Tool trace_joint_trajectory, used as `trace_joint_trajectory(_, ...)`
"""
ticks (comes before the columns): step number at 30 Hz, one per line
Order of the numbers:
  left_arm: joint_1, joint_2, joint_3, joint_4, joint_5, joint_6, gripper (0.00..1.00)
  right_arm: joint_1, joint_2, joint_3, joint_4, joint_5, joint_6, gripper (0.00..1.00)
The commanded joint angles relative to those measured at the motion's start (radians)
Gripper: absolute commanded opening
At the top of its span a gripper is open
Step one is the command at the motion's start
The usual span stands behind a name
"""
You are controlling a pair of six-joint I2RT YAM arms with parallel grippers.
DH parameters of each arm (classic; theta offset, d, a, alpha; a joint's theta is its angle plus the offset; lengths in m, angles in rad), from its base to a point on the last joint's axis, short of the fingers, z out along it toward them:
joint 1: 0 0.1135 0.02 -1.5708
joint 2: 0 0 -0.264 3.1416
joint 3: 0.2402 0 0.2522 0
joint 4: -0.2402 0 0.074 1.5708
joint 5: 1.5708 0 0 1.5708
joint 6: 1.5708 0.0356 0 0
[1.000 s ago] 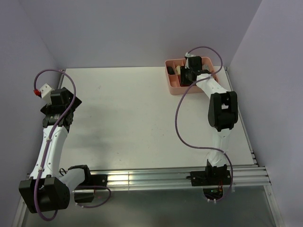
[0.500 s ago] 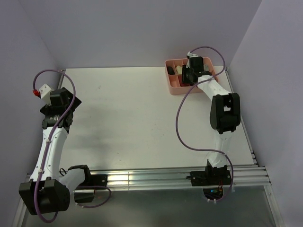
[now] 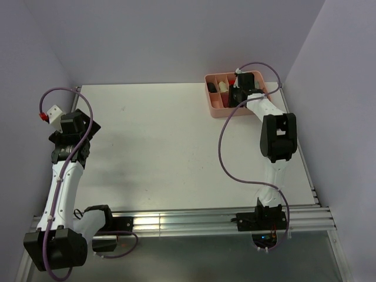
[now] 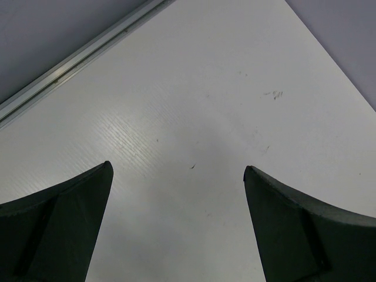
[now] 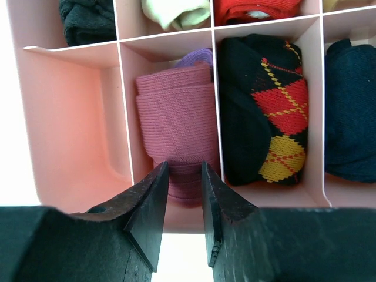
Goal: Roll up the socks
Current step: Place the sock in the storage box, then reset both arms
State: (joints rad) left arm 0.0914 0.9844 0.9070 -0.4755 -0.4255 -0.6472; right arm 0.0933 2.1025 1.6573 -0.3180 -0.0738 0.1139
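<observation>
A mauve rolled sock (image 5: pixel 176 117) lies in a compartment of the pink divided box (image 5: pixel 70 123), which sits at the table's back right (image 3: pixel 212 107). My right gripper (image 5: pixel 184 167) hovers just over the near end of that roll. Its jaws stand a narrow gap apart with nothing pinched between them. From above, the right gripper (image 3: pixel 236 94) is over the box. My left gripper (image 4: pixel 177 170) is open wide over bare white table at the far left (image 3: pixel 75 124), holding nothing.
Other compartments hold a black, red and yellow argyle sock roll (image 5: pixel 264 117), a navy one (image 5: pixel 352 106), a black one (image 5: pixel 88 20), a cream one (image 5: pixel 176 12) and a red one (image 5: pixel 255 9). The compartment left of the mauve roll holds nothing. Grey walls close the table at its back and sides.
The right gripper has shifted slightly right and nearer over the box. The left arm has drawn a little further left.
</observation>
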Motion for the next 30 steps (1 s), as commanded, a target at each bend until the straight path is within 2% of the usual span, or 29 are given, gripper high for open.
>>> trace_joint_trajectory(1,0.004,-0.041,-0.002,0.018,0.019,0.003,1.00,-0.010,-0.031,0.042,-0.033,-0.032,0.004,0.38)
trace_joint_trajectory(7,0.004,-0.078,0.081,-0.038,0.031,0.003,0.99,-0.009,-0.293,-0.062,0.000,-0.009,0.007,0.45)
trace_joint_trajectory(12,-0.007,-0.115,0.179,-0.109,0.044,0.011,0.99,-0.010,-0.623,-0.148,-0.019,0.100,0.009,0.59)
trace_joint_trajectory(20,-0.071,-0.151,0.369,-0.224,-0.002,0.083,0.99,-0.010,-1.094,-0.321,-0.090,0.320,0.046,0.87)
trace_joint_trajectory(22,-0.084,-0.155,0.401,-0.251,-0.013,0.098,0.99,-0.010,-1.249,-0.365,-0.081,0.367,0.056,1.00)
trace_joint_trajectory(25,-0.145,-0.158,0.479,-0.276,-0.036,0.110,0.99,-0.010,-1.453,-0.462,-0.044,0.462,0.075,1.00)
trace_joint_trajectory(30,-0.200,-0.180,0.543,-0.287,-0.073,0.135,0.99,-0.007,-1.676,-0.514,-0.010,0.511,0.090,1.00)
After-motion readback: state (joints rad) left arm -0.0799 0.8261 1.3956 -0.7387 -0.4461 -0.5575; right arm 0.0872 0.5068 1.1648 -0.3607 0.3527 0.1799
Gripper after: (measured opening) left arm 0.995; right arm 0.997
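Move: The rolled sock lies in its front-row compartment right under my right fingertips, its middle about 2 cm ahead and 3 cm below. The argyle sock is some 5 cm to its right, the empty compartment 6 cm to its left; in the back row the cream sock stands about 8 cm beyond it and a little left, the red one as far out and 3 cm right. From my left hand the rolled sock is roughly 26 cm ahead, 57 cm right and 16 cm below. I leave the rolled sock in the box and lift my right hand steeply out, then sweep it back towards my base, ending some 38 cm higher, 35 cm back and about 10 cm right, opening the fingers fully and tipping them up by about 60 degrees while they swing clockwise. My left hand, empty and wide open, rises about 20 cm, drawing slightly back and tilting up. ##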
